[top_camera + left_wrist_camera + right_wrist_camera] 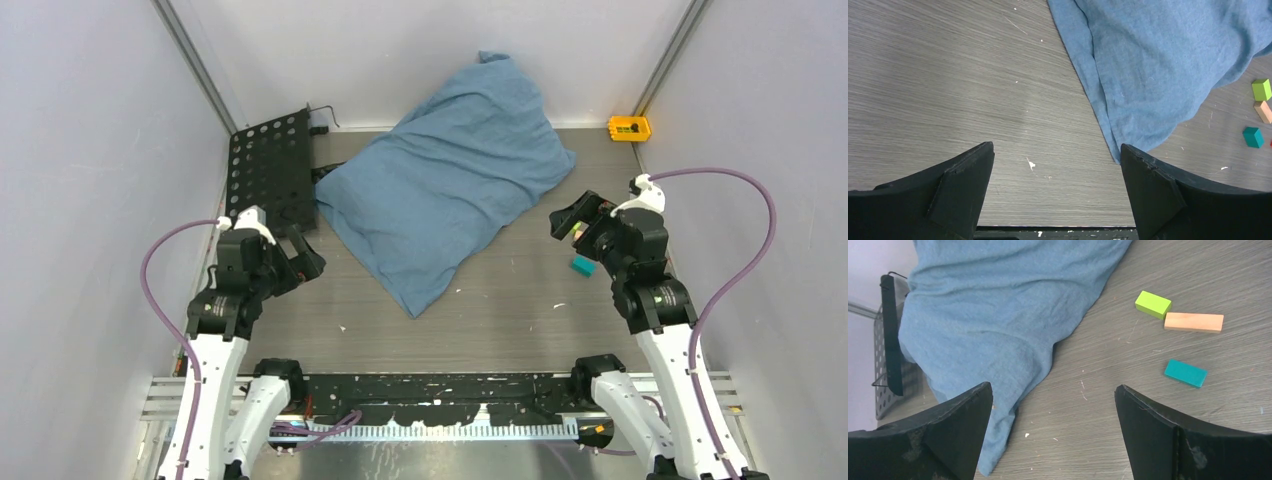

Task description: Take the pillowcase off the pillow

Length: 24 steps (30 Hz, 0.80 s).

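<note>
The dusty blue pillowcase (450, 190) lies slantwise on the table, plump at the back and tapering to a flat corner at the front. The pillow is hidden inside it. My left gripper (308, 258) hovers left of the case's near edge. It stands open over bare tabletop (1056, 147), with the cloth's front corner (1158, 60) just beyond its right finger. My right gripper (572, 220) hangs to the right of the case. It too is open (1053, 387), with nothing between its fingers. The blue cloth (998, 305) reaches down beside its left finger.
A black perforated rack (268, 170) stands at the back left, touching the case's edge (890, 335). A green block (1153, 304), a wooden block (1194, 322) and a teal block (1186, 373) lie below the right gripper. A yellow object (629, 128) sits at the back right corner.
</note>
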Tool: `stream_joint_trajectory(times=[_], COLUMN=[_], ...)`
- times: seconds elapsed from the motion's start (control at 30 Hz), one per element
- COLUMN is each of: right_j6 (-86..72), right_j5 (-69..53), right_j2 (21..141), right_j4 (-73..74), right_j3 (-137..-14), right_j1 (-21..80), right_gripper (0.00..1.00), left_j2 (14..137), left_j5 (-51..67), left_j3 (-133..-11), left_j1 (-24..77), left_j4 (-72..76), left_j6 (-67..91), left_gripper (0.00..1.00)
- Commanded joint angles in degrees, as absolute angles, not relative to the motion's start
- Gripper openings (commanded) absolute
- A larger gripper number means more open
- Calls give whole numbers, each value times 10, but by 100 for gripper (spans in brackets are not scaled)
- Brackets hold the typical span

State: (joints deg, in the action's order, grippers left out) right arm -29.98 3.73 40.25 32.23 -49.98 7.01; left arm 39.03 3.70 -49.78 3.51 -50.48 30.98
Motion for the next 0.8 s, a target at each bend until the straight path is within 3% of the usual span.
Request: stream_joint_trajectory(times=[0.0,0.27,0.53,0.77], right_j6=[-307,-369,-432,-510], right_j5=[27,-27,-88,-145], right_j2=[395,380,439,506], right_j4=[308,242,168,74], right_j3=[-527,-468,-412,-348], right_j1=[69,69,69,69], right_gripper=[96,97,96,91], left_j2=[379,365,427,522], left_j5=[41,189,203,118], left_j3=[-510,-428,-372,-362], left_j1=[37,37,57,167], left_j4=[-486,-354,-236,-157], left_j6=[316,395,485,510], left_gripper=[100,100,100,99])
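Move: My left hand hangs some 20 cm above the table. The pillowcase's near corner lies about 19 cm to its right and 3 cm nearer my base; the pillowcase's left corner is about 29 cm ahead and 6 cm left of that hand. From my right hand the pillowcase's near right edge lies some 20 cm left, 4 cm ahead and 25 cm below. The teal block lies about 10 cm right and 5 cm ahead of it, the lime block 11 cm right and 16 cm ahead. I bring both open hands inward and down towards the near end of the pillowcase. After a slight rise, my left hand travels about 9 cm right, sinking 5 cm and easing forward as its left side rolls down some 20 degrees. My right hand sinks nearly 8 cm and goes about 5 cm left, its left side rolling up and its fingers tipping down slightly. I touch nothing yet. ##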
